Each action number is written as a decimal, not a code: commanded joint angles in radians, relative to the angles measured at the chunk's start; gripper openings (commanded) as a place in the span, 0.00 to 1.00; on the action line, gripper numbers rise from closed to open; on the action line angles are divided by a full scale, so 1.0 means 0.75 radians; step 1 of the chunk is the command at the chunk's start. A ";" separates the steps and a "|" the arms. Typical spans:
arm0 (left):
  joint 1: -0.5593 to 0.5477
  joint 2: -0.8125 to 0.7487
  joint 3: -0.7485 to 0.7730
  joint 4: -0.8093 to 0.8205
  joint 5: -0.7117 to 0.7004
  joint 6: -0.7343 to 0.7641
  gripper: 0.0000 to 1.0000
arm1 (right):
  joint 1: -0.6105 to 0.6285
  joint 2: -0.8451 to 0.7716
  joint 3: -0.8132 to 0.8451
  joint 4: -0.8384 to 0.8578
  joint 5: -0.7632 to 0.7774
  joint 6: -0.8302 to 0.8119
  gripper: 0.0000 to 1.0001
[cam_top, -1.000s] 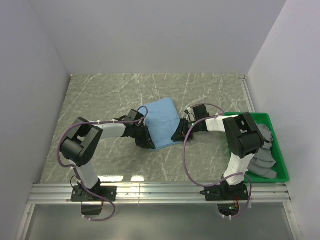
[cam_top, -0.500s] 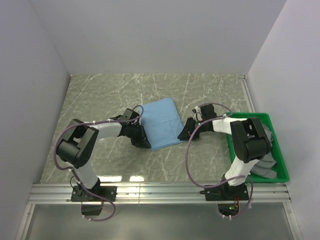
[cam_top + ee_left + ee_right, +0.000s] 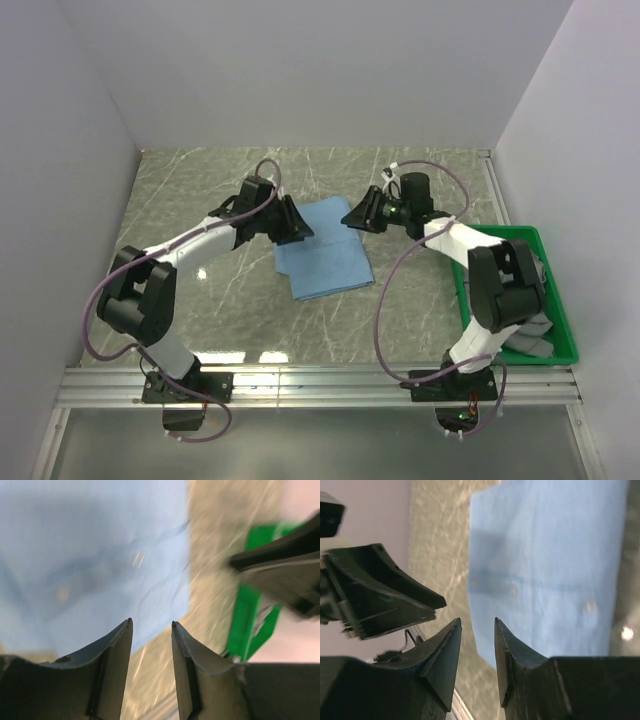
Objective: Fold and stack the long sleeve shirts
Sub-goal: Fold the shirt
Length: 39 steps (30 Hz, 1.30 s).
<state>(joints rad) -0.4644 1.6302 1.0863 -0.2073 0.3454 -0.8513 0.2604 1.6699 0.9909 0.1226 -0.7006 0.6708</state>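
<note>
A light blue long sleeve shirt (image 3: 325, 258) lies folded into a flat rectangle on the marble table; it fills much of the left wrist view (image 3: 90, 555) and the right wrist view (image 3: 550, 565). My left gripper (image 3: 301, 227) hovers over the shirt's far left corner, open, nothing between its fingers (image 3: 151, 623). My right gripper (image 3: 349, 220) hangs over the far right corner, also open and empty (image 3: 477, 620). Neither touches the cloth. The two grippers face each other across the shirt's far edge.
A green tray (image 3: 563, 315) stands at the right near edge with grey garments (image 3: 530, 335) piled in it; it shows as a green blur in the left wrist view (image 3: 250, 610). Side walls close in the table on the left, right and back.
Both grippers have left the shirt's near side edges, opened, and risen toward its far corners. The folded shirt stays flat, slightly shifted.
</note>
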 commanded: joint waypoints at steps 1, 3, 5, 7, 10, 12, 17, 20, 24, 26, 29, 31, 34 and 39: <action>0.028 0.094 0.065 0.174 -0.051 -0.070 0.42 | 0.045 0.137 0.065 0.313 -0.015 0.171 0.41; 0.034 0.178 0.075 0.201 -0.060 -0.076 0.42 | 0.058 0.250 0.106 0.376 -0.005 0.183 0.41; 0.038 0.229 0.067 0.221 -0.058 -0.082 0.41 | 0.056 0.364 0.125 0.419 0.010 0.206 0.41; 0.053 0.291 0.016 0.268 -0.052 -0.104 0.41 | 0.050 0.428 0.113 0.458 0.022 0.247 0.41; 0.083 0.342 -0.082 0.372 -0.062 -0.135 0.39 | 0.029 0.504 0.070 0.522 0.042 0.279 0.41; 0.106 0.362 -0.141 0.405 -0.058 -0.151 0.39 | 0.009 0.514 0.031 0.516 0.057 0.276 0.41; 0.118 0.350 -0.131 0.387 -0.070 -0.143 0.40 | -0.032 0.443 -0.031 0.505 0.085 0.243 0.41; 0.118 0.281 -0.068 0.336 -0.088 -0.119 0.41 | -0.034 0.375 0.014 0.477 0.067 0.231 0.41; 0.118 0.234 0.071 0.281 -0.125 -0.072 0.42 | -0.018 0.326 0.139 0.450 0.032 0.234 0.41; 0.120 0.252 0.144 0.260 -0.145 -0.041 0.42 | -0.004 0.340 0.233 0.456 0.012 0.253 0.41; 0.132 0.350 0.243 0.231 -0.150 -0.033 0.41 | 0.029 0.446 0.388 0.468 0.006 0.318 0.41; 0.141 0.409 0.278 0.248 -0.129 -0.047 0.41 | 0.041 0.536 0.468 0.509 -0.001 0.349 0.41; 0.149 0.479 0.302 0.266 -0.131 -0.057 0.41 | 0.043 0.671 0.552 0.595 -0.027 0.431 0.41; 0.163 0.565 0.311 0.266 -0.146 -0.049 0.40 | 0.041 0.843 0.681 0.501 0.046 0.419 0.41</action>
<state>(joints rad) -0.3504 2.0247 1.3010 -0.0051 0.2543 -0.9035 0.2943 2.2456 1.4555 0.5293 -0.6968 0.9764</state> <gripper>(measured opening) 0.400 0.410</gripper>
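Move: The folded blue shirt lies below both my hands. Its middle is about 5 cm ahead, 3 cm right and 11 cm below my left hand; from my right it is roughly 2 ahead, 2 left and 12 down. The far left corner is some 20 cm ahead and 3 left of my left hand, the far right corner some 18 ahead and 3 right of my right. The near edge lies about 9 cm behind my left hand and 5 to its right. I bring both half-open hands down about 10 cm and slightly forward onto or close to the shirt's middle, ease them a couple of centimetres apart down low, then lift and carry them some 8 to 10 cm forward towards its far edge. My right hand also veers left and rolls its left side up; both are sinking again at the end, fingers not closing. ##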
